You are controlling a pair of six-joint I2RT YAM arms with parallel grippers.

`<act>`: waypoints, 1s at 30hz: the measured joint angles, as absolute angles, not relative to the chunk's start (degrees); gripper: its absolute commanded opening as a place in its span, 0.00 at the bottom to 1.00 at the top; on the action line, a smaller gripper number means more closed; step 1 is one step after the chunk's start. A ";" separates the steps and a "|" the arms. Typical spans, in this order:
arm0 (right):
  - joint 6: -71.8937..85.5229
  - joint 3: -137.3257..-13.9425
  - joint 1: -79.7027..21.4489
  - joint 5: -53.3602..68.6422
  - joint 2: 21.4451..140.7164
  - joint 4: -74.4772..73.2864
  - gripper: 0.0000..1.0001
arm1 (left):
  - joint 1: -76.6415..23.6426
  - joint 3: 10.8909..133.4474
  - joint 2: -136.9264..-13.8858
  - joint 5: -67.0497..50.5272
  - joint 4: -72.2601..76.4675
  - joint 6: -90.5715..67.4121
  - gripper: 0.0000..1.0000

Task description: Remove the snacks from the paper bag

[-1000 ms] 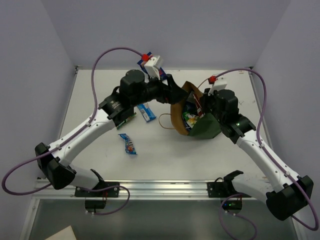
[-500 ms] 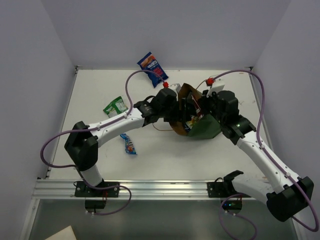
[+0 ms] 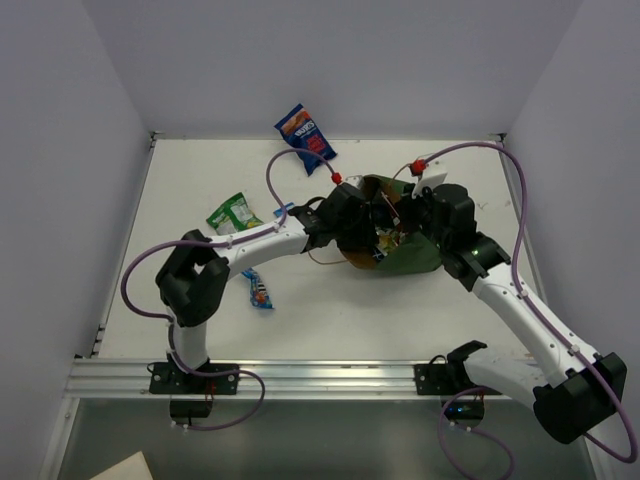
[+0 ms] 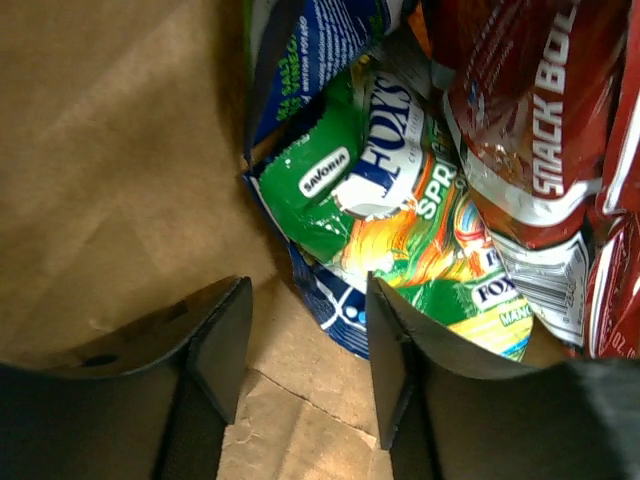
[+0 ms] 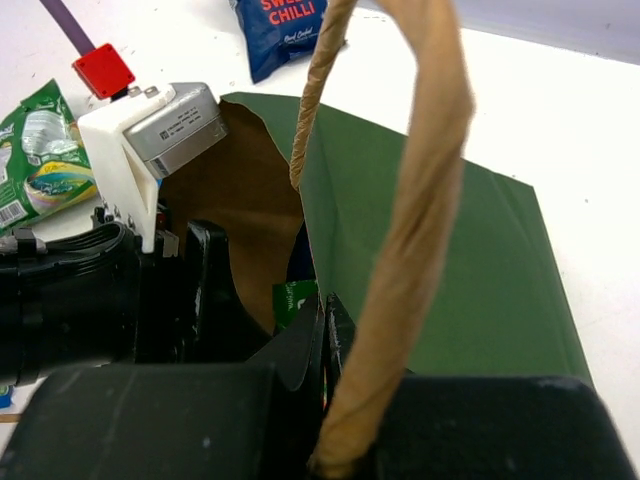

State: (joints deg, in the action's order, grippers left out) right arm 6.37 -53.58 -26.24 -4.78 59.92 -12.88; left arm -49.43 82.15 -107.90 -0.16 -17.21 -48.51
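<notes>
The dark green paper bag lies on its side, mouth facing left. My left gripper is open and empty inside it, over the brown inner wall. Just ahead of its fingers lie snacks: a green packet, a red packet and a blue packet. My right gripper is shut on the edge of the bag's green wall, beside a tan loop handle. In the top view the left gripper's fingers are hidden in the bag mouth.
Snacks lie on the white table outside the bag: a blue packet at the back, a green packet at the left, a blue-white bar nearer the front. The left arm stretches across the table's middle.
My left arm has dropped lower and reached rightward, pushing its gripper into the bag's mouth. The right gripper and the bag have held still.
</notes>
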 measured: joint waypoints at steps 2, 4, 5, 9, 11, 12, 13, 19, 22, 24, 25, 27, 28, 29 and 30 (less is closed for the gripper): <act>6.39 -53.36 -26.24 -4.73 59.92 -12.67 0.00 | -49.43 82.15 -107.90 0.58 -16.95 -48.82 0.48; 6.44 -53.32 -26.24 -4.69 59.92 -12.51 0.00 | -49.43 82.17 -107.94 1.15 -16.23 -49.04 0.47; 6.44 -53.30 -26.24 -4.64 59.92 -12.45 0.00 | -49.43 82.17 -108.01 1.43 -15.75 -49.10 0.47; 6.63 -53.23 -26.24 -4.25 59.92 -12.40 0.00 | -49.43 82.17 -108.62 2.35 -13.39 -50.26 0.47; 6.70 -53.23 -26.17 -3.84 59.99 -12.47 0.00 | -49.43 82.15 -109.01 2.59 -12.19 -50.65 0.46; 6.74 -53.23 -26.17 -3.68 60.01 -12.49 0.00 | -49.43 82.13 -109.16 2.70 -11.62 -51.05 0.45; 6.81 -53.23 -26.17 -3.53 60.03 -12.51 0.00 | -49.43 82.11 -109.30 2.79 -11.00 -51.51 0.45; 6.87 -53.23 -26.17 -3.25 60.42 -12.49 0.00 | -49.43 82.04 -110.17 3.49 -8.73 -52.18 0.26; 6.85 -53.23 -26.17 -3.27 60.49 -12.78 0.00 | -49.43 82.04 -110.83 3.53 -8.01 -52.38 0.12; 6.85 -53.23 -26.15 -3.29 60.51 -12.99 0.00 | -49.43 82.06 -111.13 3.51 -7.84 -52.51 0.03; 6.85 -53.23 -26.13 -3.31 60.51 -13.08 0.00 | -49.43 82.06 -111.26 3.53 -7.79 -52.56 0.01; 6.85 -53.23 -26.13 -3.36 60.51 -13.21 0.00 | -49.43 82.06 -111.42 3.55 -7.77 -52.53 0.00; 6.85 -53.23 -26.13 -3.42 60.51 -13.23 0.00 | -49.43 82.06 -111.44 3.60 -7.81 -52.51 0.00; 6.85 -53.23 -26.13 -3.49 60.51 -13.26 0.00 | -49.43 82.06 -111.44 3.62 -7.86 -52.49 0.00; 6.85 -53.23 -26.13 -3.53 60.51 -13.26 0.00 | -49.41 82.06 -111.42 3.64 -7.90 -52.40 0.00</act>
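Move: The green Fox's packet in the tilted bag lies about 2 cm ahead, 4 cm right and 2 cm below the half-open left hand. The red Snack Bolz packet is about 4 cm ahead and 7 cm right, the blue packet some 6 cm ahead and 3 cm right, both about level. From the right hand, the Fox's packet lies roughly 3 cm back, 4 cm left and 14 cm below. Left hand reaches 3 cm forward, 2 cm right, shutting at the Fox's packet's edge; right keeps pinching the rim. ##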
